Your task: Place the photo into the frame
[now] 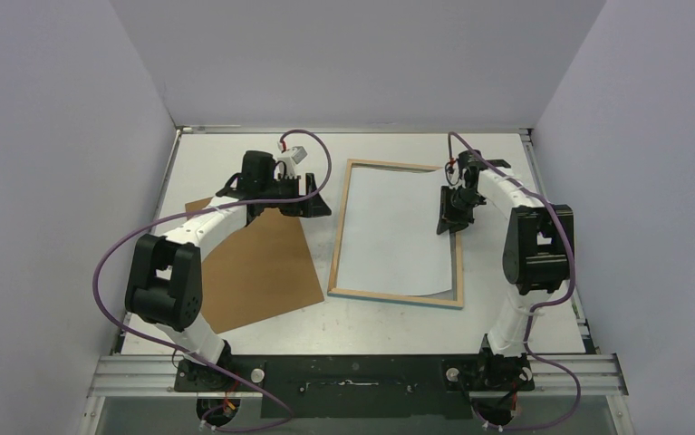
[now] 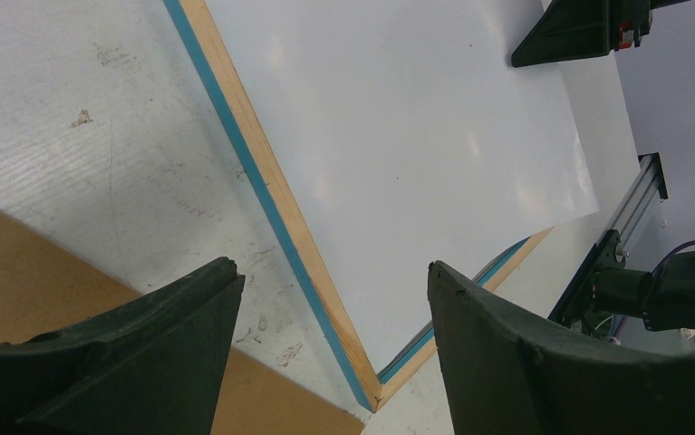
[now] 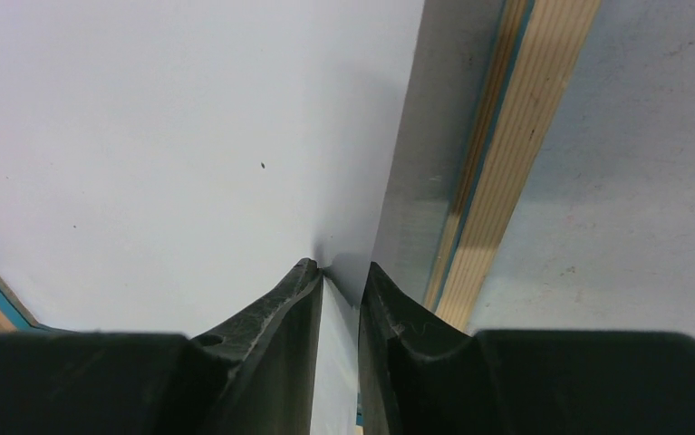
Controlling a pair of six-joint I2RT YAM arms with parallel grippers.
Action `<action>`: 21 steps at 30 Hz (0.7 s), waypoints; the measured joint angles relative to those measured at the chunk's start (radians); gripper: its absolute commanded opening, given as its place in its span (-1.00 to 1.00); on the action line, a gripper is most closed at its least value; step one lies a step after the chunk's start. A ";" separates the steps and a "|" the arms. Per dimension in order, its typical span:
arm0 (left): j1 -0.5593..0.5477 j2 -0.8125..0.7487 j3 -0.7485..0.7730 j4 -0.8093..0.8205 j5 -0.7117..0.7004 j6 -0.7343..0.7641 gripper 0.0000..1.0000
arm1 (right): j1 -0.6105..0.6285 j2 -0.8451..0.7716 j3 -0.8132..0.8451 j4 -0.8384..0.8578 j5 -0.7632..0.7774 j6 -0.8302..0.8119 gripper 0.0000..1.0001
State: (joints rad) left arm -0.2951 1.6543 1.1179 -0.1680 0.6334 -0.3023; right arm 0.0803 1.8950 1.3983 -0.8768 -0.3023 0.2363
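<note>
The frame (image 1: 337,240) lies flat in the middle of the table, wood-coloured back up, with a turquoise strip along its edge (image 2: 271,195). The photo (image 1: 393,227) lies in it white side up, its print hidden. Its near right corner is raised a little inside the frame's near rail. My right gripper (image 1: 449,220) is at the photo's right edge, letting go of that edge (image 3: 342,270), which is raised a little next to the right rail (image 3: 516,154). My left gripper (image 1: 309,203) is open and empty (image 2: 334,272), hovering over the table just left of the frame's left rail.
The plain brown backing board (image 1: 253,263) lies flat left of the frame, partly under my left arm; it also shows in the left wrist view (image 2: 17,263). White walls close the table at the left, back and right. A metal rail (image 1: 352,372) runs along the near edge.
</note>
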 measured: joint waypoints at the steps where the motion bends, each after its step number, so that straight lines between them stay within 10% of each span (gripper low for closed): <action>1: 0.000 0.000 0.000 0.000 0.001 0.000 0.46 | 0.000 0.000 0.000 0.000 0.002 0.000 -0.49; 21: -0.007 0.056 0.023 -0.016 0.000 0.000 0.46 | -0.001 -0.040 0.000 -0.049 0.200 0.024 0.01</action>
State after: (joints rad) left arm -0.3019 1.7100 1.1404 -0.1837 0.6331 -0.3023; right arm 0.0792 1.8549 1.3983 -0.9260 -0.1028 0.2607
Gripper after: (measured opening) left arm 0.729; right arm 0.440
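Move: The photo lies loosely in the frame, its right edge still raised between the right hand's barely parted fingers. Its middle is about 10 cm to that hand's left, level with it fore and aft, and some 3 cm below. The frame's right rail runs about 3 cm to the hand's right and 3 cm lower; its near right corner is roughly 13 cm back and 3 cm right. From the left hand, the photo's middle is about 15 cm right, 3 cm back and 11 cm below. The photo's raised right edge comes free as the right hand's fingers open wider and the hand slides some 3.5 cm to the right, from inside the frame to over its right rail. On the way the fingers swing about 10 degrees from leaning left towards straight down, ending spread to either side of the rail's line. The left hand, open and empty, sinks about 1.5 cm beside the frame. ##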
